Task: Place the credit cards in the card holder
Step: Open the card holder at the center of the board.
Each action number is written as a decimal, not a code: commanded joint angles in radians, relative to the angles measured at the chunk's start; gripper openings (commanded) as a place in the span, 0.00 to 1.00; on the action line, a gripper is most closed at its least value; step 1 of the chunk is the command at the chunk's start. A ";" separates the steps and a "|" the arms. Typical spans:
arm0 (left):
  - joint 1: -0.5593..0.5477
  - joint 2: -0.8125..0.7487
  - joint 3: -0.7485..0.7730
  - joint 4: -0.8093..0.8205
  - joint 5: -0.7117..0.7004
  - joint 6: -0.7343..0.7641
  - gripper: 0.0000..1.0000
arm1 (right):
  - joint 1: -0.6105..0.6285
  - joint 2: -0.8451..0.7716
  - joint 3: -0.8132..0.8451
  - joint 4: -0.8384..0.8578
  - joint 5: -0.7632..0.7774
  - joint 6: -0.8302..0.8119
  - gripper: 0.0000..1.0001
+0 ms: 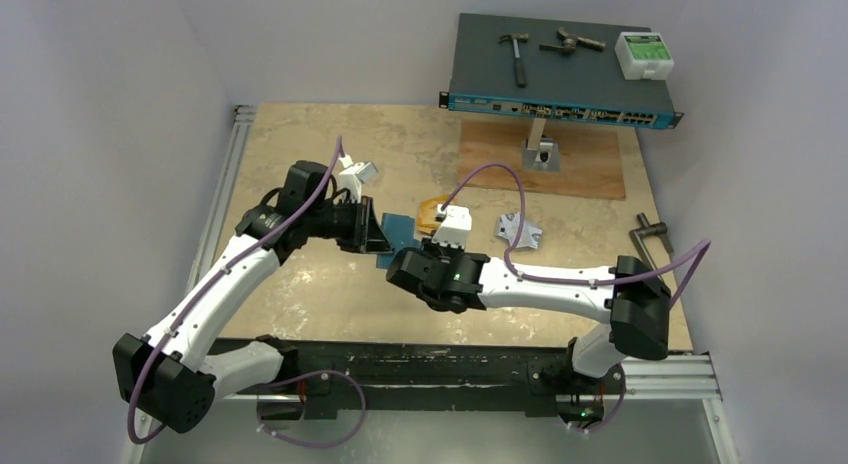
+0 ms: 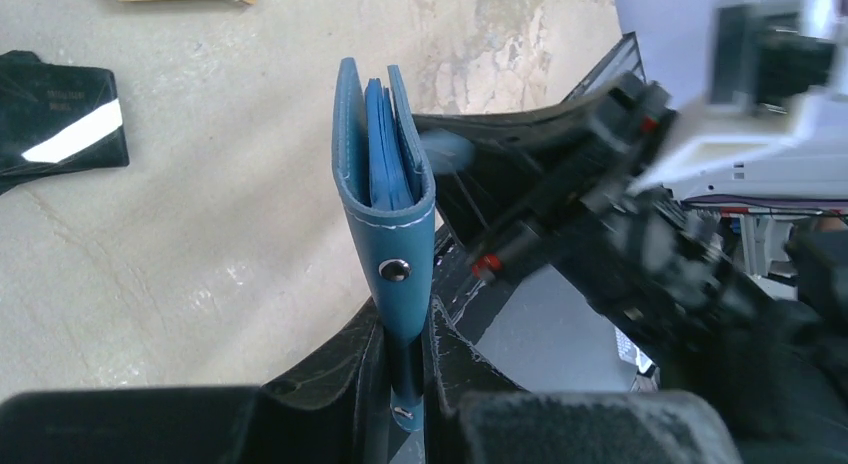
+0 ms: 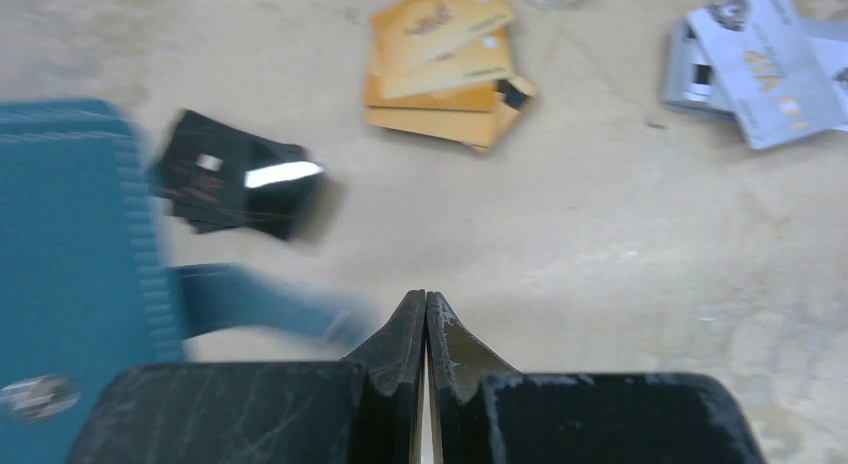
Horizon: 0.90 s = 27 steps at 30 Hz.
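Note:
My left gripper (image 2: 408,334) is shut on the snap-tab end of the teal card holder (image 2: 385,184), holding it on edge above the table; the holder (image 1: 400,227) is slightly spread, with paler pockets showing. My right gripper (image 3: 425,302) is shut with nothing in it, just right of the holder (image 3: 70,244). Ahead of it on the table lie the credit cards: a black stack (image 3: 240,179), orange-gold ones (image 3: 445,69) and silver-white ones (image 3: 760,64). The black stack (image 2: 60,134) lies beneath the holder. From above, the right gripper (image 1: 437,249) sits under its white camera.
A blue network switch (image 1: 560,74) on a stand at the back carries a hammer (image 1: 518,54) and a white box (image 1: 643,54). Its stand rests on a wooden board (image 1: 590,169). A metal clamp (image 1: 650,239) lies at the right edge.

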 commanded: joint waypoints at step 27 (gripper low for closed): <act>-0.002 0.029 0.023 0.083 0.080 0.005 0.00 | -0.075 -0.441 -0.280 0.530 -0.479 -0.413 0.62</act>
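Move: The card holder, gripped edge-on by the left fingers, has its middle roughly 3 cm to the right of that hand, 1 cm ahead and 2 cm below. From the shut right fingers it is level ahead, some 5 cm left and 4 cm higher, its strap already loose. About 15 cm below the right hand lie the black cards, 12 cm left and 3 ahead; the yellow cards, 8 ahead and 2 right; and the silver cards, 7 ahead and 20 right. The card holder stays in the left hand's grip, shifting less than a centimetre, while the empty right hand carries on away from it, about 5 cm right and slightly down. The right hand then rises some 10 cm, drawing back and swinging left again to beside the holder; its fingers open past halfway as it turns about 25 degrees counter-clockwise and its left side lifts. ##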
